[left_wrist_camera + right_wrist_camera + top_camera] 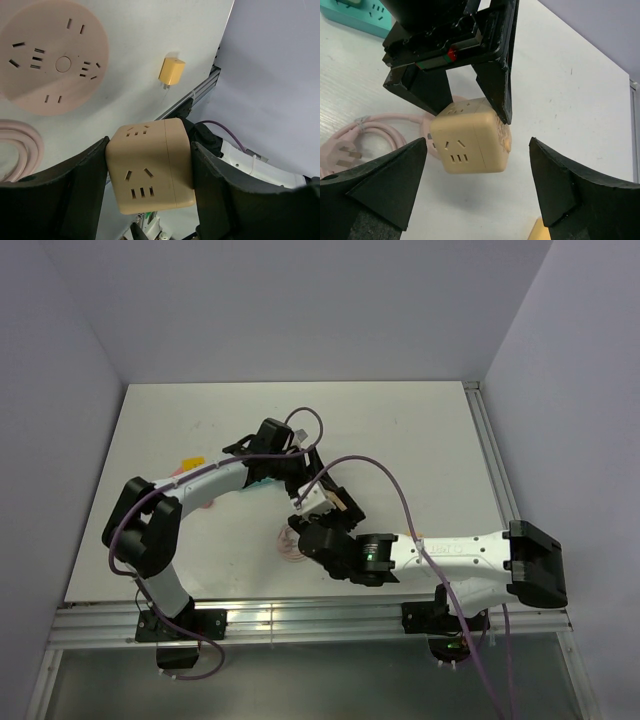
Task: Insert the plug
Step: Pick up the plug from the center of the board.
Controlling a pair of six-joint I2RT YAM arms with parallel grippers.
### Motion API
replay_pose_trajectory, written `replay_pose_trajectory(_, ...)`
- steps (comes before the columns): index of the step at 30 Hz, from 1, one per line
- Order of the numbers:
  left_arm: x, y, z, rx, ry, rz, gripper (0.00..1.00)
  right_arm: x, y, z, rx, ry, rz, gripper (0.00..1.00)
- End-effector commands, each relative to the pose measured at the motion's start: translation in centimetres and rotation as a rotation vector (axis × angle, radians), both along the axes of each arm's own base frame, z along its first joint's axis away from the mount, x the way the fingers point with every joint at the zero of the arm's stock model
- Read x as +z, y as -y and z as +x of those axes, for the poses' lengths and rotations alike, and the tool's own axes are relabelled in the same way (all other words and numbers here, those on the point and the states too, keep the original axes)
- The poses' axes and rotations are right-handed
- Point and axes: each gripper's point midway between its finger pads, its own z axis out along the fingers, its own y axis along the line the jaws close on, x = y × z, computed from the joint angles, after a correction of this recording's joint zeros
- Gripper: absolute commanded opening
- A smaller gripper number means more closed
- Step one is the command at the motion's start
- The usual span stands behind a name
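Observation:
A beige cube socket (pixel 150 170) hangs above the white table, with my left gripper (pixel 150 150) shut on two of its opposite sides; slot faces show on its front and top. In the right wrist view the same cube (pixel 470 145) sits ahead of my right gripper (pixel 477 145), whose fingers stand wide open on either side, clear of it. A small yellow plug (pixel 171 71) lies on the table by itself, prongs showing; its corner (pixel 540 232) peeks in beside the right finger. From above, both grippers meet at the cube (pixel 325 502) mid-table.
A round pink power strip (pixel 55 55) lies flat on the table, with its coiled pink cable (pixel 365 135) beside it. A teal power strip (pixel 360 15) lies farther off. An aluminium rail (pixel 300 618) runs along the table's near edge.

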Motion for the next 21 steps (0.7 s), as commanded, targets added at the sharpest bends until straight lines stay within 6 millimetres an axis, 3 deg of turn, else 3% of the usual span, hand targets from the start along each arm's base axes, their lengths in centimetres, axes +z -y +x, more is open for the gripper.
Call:
replay_pose_trajectory(1,1.5,0.5,0.1,-0.039,0.052,-0.044,0.33,1.3,-0.1,-0.2,0.003,0.014,0.088,0.9)
replay_pose_trajectory(4,1.1,0.4,0.4,-0.038,0.052,-0.039,0.32,1.7,-0.1,-0.4,0.018,0.007,0.118,0.9)
replay_pose_trajectory(6,0.9,0.4,0.5,-0.039,0.052,-0.038,0.25,1.8,0.0,-0.5,0.024,0.0,0.135,0.9)
replay_pose_trajectory(12,0.7,-0.1,0.8,-0.033,0.063,-0.029,0.25,2.2,1.0,-0.5,0.024,-0.039,0.205,0.9)
replay_pose_trajectory(17,1.0,-0.7,1.0,-0.022,0.077,-0.037,0.25,3.4,2.5,0.1,0.039,-0.093,0.37,0.91)
replay_pose_trajectory(18,1.1,-0.8,1.0,-0.022,0.081,-0.04,0.25,3.4,1.9,-0.2,0.092,-0.134,0.408,0.91)
replay_pose_trajectory(20,1.4,-1.0,1.1,-0.022,0.09,-0.045,0.25,3.9,3.4,0.8,0.08,-0.153,0.491,0.92)
replay_pose_trajectory(21,1.6,-1.1,1.1,-0.024,0.092,-0.05,0.25,4.0,2.8,0.2,0.15,-0.198,0.534,0.93)
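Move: The left hand already holds the beige plug; the round pink socket board lies about 4 cm ahead of that hand, 2 cm to its right and 9 cm below. The coiled cable is some 4 cm back, 5 cm left and 11 cm below the left hand. From the open right hand, the plug sits about 5 cm ahead, 1 cm left and 1 cm lower. Already open, the right hand withdraws rightward and up, each about 4 cm, from the plug the left keeps gripping. ##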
